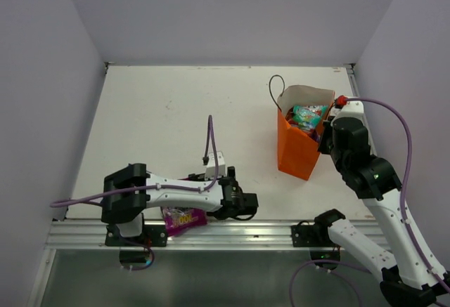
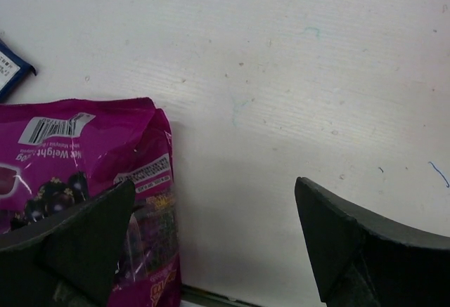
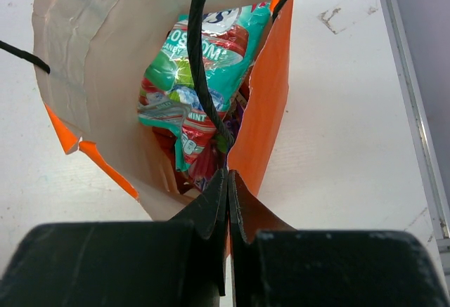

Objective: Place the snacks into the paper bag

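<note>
The orange paper bag stands upright at the right of the table. In the right wrist view its pale inside holds a teal-pink packet lying on darker red and purple packets. My right gripper is shut on the bag's near orange rim, just below a dark cord handle. A magenta packet lies at the table's near edge, partly under the left arm. My left gripper is open and low; its left finger overlaps that packet. A blue-and-white packet's corner shows beyond.
A metal rail runs along the near table edge, right below the left gripper. Pale walls close in the table on the left, back and right. The right arm leans over the bag's right side.
</note>
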Motion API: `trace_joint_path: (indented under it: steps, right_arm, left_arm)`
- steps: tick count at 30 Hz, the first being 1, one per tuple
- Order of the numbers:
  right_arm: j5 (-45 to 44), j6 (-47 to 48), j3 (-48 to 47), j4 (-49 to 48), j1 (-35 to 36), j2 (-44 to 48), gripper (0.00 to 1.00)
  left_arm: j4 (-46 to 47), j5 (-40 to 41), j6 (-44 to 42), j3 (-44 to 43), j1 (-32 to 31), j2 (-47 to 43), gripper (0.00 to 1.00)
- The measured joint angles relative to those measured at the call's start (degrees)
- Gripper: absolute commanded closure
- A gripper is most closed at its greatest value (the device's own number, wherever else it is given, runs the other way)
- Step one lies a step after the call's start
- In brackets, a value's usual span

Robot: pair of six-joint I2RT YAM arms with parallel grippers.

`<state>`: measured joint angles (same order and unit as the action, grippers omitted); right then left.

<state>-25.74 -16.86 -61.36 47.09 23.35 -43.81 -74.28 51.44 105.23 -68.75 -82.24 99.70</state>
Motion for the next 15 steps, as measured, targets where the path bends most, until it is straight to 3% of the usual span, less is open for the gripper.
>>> trace_joint_path:
  steps: [9, 15]
  right_arm:
    - [0.0, 0.0, 0.0, 0.0, 0.17, -0.11, 1.0]
    - [0.0, 0.0, 0.0, 0.0, 0.22, -0.11, 1.0]
  left_arm:
    - [-1.2, -1.77, 3.93, 19.26, 4.87, -23.08, 0.0]
    - [-1.18, -3.61, 5.4, 20.33, 4.68, -17.64, 0.0]
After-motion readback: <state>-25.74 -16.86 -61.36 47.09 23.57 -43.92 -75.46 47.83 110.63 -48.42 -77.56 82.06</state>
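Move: The left gripper hangs wide open to the right of the purple snack pack, whose middle lies about 9 cm to its left, 4 cm back and some 7 cm below. The blue snack packet lies about 25 cm to the gripper's left, level with it. The paper bag stands roughly 33 cm to its right and 13 cm farther out. From the right gripper, the purple pack is about 40 cm left and 14 cm back. Swing the open left gripper to the left by about 10 cm, over the purple snack pack, until its fingers straddle the pack's far part. Let it turn some 10 degrees counter-clockwise on the way. Once the sideways travel is done, start lowering it, about 2 cm, towards the pack with the fingers still wide. ##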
